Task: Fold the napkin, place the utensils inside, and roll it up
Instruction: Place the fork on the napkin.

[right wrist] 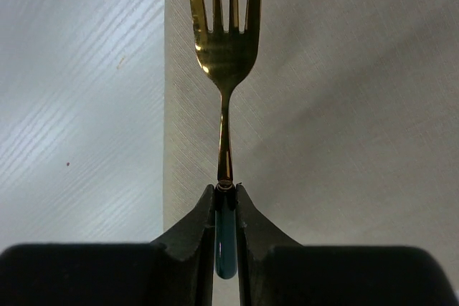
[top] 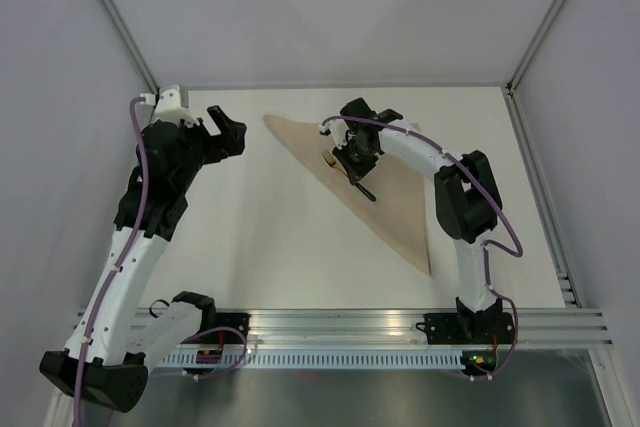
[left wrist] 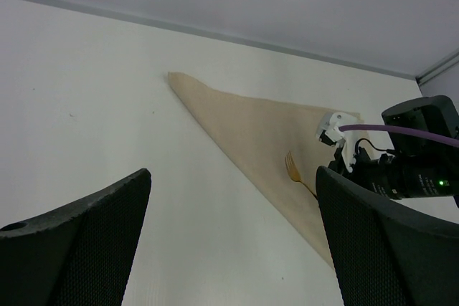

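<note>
The napkin (top: 395,209) lies on the table as a beige triangle, its long edge running from back left to front right. My right gripper (top: 352,163) is over its upper part, shut on the dark green handle of the fork (right wrist: 224,55). The gold tines point out over the cloth (right wrist: 344,105) beside that long edge. Seen from the left wrist, the fork (left wrist: 292,168) sits low against the napkin (left wrist: 244,123). My left gripper (top: 225,133) hangs open to the left of the napkin, above bare table, its fingers (left wrist: 86,234) wide apart and holding nothing.
White table (top: 260,237) enclosed by grey walls, with metal frame posts at the back corners (top: 512,87). An aluminium rail (top: 350,325) carrying both arm bases runs along the near edge. The right arm's elbow (top: 470,197) stands over bare table to the napkin's right.
</note>
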### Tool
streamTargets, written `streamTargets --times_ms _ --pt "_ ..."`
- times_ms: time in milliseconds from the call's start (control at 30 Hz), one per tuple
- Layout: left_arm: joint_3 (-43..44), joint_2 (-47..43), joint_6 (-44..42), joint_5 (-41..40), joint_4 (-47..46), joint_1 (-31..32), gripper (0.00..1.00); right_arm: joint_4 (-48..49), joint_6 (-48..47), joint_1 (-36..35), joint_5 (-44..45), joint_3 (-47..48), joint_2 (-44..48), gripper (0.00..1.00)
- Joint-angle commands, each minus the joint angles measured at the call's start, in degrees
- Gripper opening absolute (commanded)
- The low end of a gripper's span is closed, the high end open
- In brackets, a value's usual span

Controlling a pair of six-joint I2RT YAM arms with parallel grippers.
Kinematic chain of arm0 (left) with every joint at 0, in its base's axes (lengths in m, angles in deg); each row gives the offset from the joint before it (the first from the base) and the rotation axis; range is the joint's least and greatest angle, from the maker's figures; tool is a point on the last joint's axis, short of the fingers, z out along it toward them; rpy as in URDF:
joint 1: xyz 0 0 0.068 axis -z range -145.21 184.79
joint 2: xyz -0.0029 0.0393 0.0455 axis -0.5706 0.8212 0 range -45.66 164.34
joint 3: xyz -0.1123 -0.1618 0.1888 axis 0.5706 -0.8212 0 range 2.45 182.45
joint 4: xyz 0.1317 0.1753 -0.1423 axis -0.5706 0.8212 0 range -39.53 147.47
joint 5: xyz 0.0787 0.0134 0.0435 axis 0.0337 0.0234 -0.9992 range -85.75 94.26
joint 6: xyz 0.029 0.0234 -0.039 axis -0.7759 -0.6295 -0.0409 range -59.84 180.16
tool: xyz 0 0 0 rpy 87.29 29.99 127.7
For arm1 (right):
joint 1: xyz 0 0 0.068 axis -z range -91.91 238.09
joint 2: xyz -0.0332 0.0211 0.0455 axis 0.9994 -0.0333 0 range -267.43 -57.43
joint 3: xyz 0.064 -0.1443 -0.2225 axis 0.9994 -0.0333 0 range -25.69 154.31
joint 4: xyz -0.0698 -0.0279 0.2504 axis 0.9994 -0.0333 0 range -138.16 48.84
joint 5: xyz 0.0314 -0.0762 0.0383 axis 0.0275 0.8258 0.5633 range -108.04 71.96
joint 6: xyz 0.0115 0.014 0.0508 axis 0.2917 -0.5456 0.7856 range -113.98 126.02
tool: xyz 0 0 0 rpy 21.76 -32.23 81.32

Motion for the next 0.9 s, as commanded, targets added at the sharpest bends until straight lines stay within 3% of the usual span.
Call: streamTargets --times_ms 0,867 --pt "2.7 -0.4 0.7 0.5 1.5 -0.2 1.00 -3.6 4.7 -0.6 3.4 4.1 -1.2 0.00" --pt "3.4 0.1 -0.1 0.4 3.0 -0.2 1.00 -0.9 9.1 -3.8 3.2 6.6 -9.1 0.01"
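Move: The napkin strip just inside its diagonal folded edge, where the fork is being taken, lies about 4 cm left of the right hand, 1 cm back and some 5 cm below. The napkin's far-left corner is roughly 20 cm ahead and 24 cm left of that hand; its near-right corner is about 23 cm back and 20 cm right. From the left hand, the strip lies around 6 cm ahead, 26 cm right and 29 cm down. The fork, still pinched at the top of its dark handle with the tines pointing forward-left, is carried left and lowered by the right hand, nearly 4 cm left and about 3.5 cm down, towards the napkin's folded edge. The first bit runs almost level, then it sinks as it keeps going left; the grip stays shut and the wrist hardly turns. ##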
